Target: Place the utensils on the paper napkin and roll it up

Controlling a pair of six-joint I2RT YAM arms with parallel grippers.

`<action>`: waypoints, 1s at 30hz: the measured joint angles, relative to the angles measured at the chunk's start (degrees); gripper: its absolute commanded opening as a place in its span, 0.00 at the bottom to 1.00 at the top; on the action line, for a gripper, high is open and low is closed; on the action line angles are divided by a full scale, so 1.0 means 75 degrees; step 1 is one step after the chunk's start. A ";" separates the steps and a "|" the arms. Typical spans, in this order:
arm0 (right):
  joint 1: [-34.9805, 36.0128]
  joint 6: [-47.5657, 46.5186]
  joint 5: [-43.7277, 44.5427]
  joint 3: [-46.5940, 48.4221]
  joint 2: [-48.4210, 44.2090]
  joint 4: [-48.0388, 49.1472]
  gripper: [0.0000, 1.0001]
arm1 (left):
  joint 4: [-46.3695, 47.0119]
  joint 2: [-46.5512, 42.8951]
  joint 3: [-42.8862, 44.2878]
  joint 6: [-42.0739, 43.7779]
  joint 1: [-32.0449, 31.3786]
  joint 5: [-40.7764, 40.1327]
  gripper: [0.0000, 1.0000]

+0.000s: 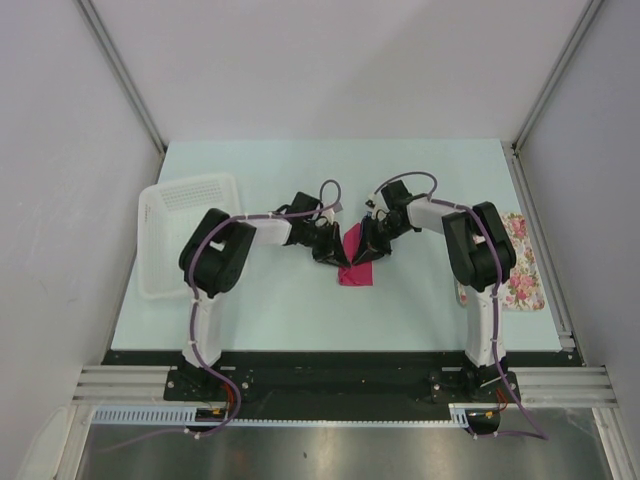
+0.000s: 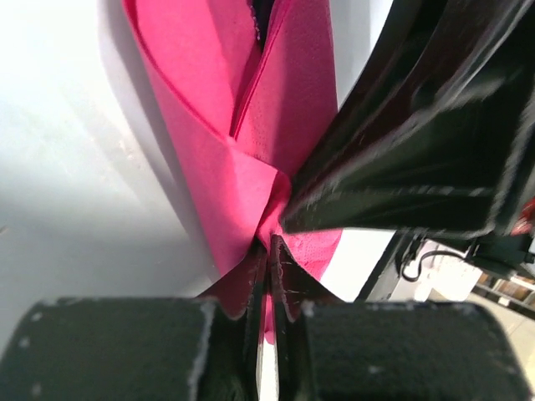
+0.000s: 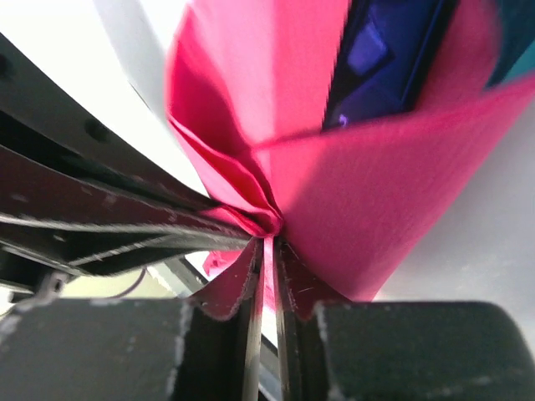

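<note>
The magenta paper napkin [image 1: 354,274] is partly folded on the table mid-way between the arms. Both grippers meet at it. My left gripper [image 1: 338,258] comes from the left and is shut on a bunched fold of the napkin [image 2: 209,125], pinched between its tips [image 2: 270,246]. My right gripper [image 1: 366,255] comes from the right and is shut on the same bunched paper [image 3: 272,242]. The dark blue utensils [image 3: 389,63] show inside the napkin's [image 3: 376,184] open fold in the right wrist view. They are mostly hidden in the top view.
A white basket [image 1: 185,235] stands at the left edge of the pale table [image 1: 420,180]. A floral-patterned tray [image 1: 520,265] lies at the right edge, behind the right arm. Each wrist view shows the other gripper's black body close by [image 2: 418,150] [image 3: 100,225].
</note>
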 measured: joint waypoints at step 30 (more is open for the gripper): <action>-0.0621 -0.0831 0.0198 0.1145 0.0417 0.0557 0.12 | -0.3130 0.0973 0.2439 0.1964 -0.0096 -0.0128 0.04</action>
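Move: My left hand already pinches the folded lip of the paper napkin at the near half of the roll, its far part lying about 7 cm ahead and 3 cm to the right. My right hand is on the same fold, about 2 cm to the right of the left fingertips; from it the roll's far part lies some 7 cm ahead and 2 cm right, practically at fingertip height. The fork tines jut out about 12 cm ahead and 4 cm right of it. My right hand comes free of the near fold and slides about 8 cm forward along the roll towards its utensil end, drifting slightly right, riding 2 to 3 cm higher, then dipping about 1 cm at the finish, its nearly shut fingertips swinging forward some 15 degrees. My left hand keeps its pinch and stays almost in place, turning about 10 degrees clockwise. ##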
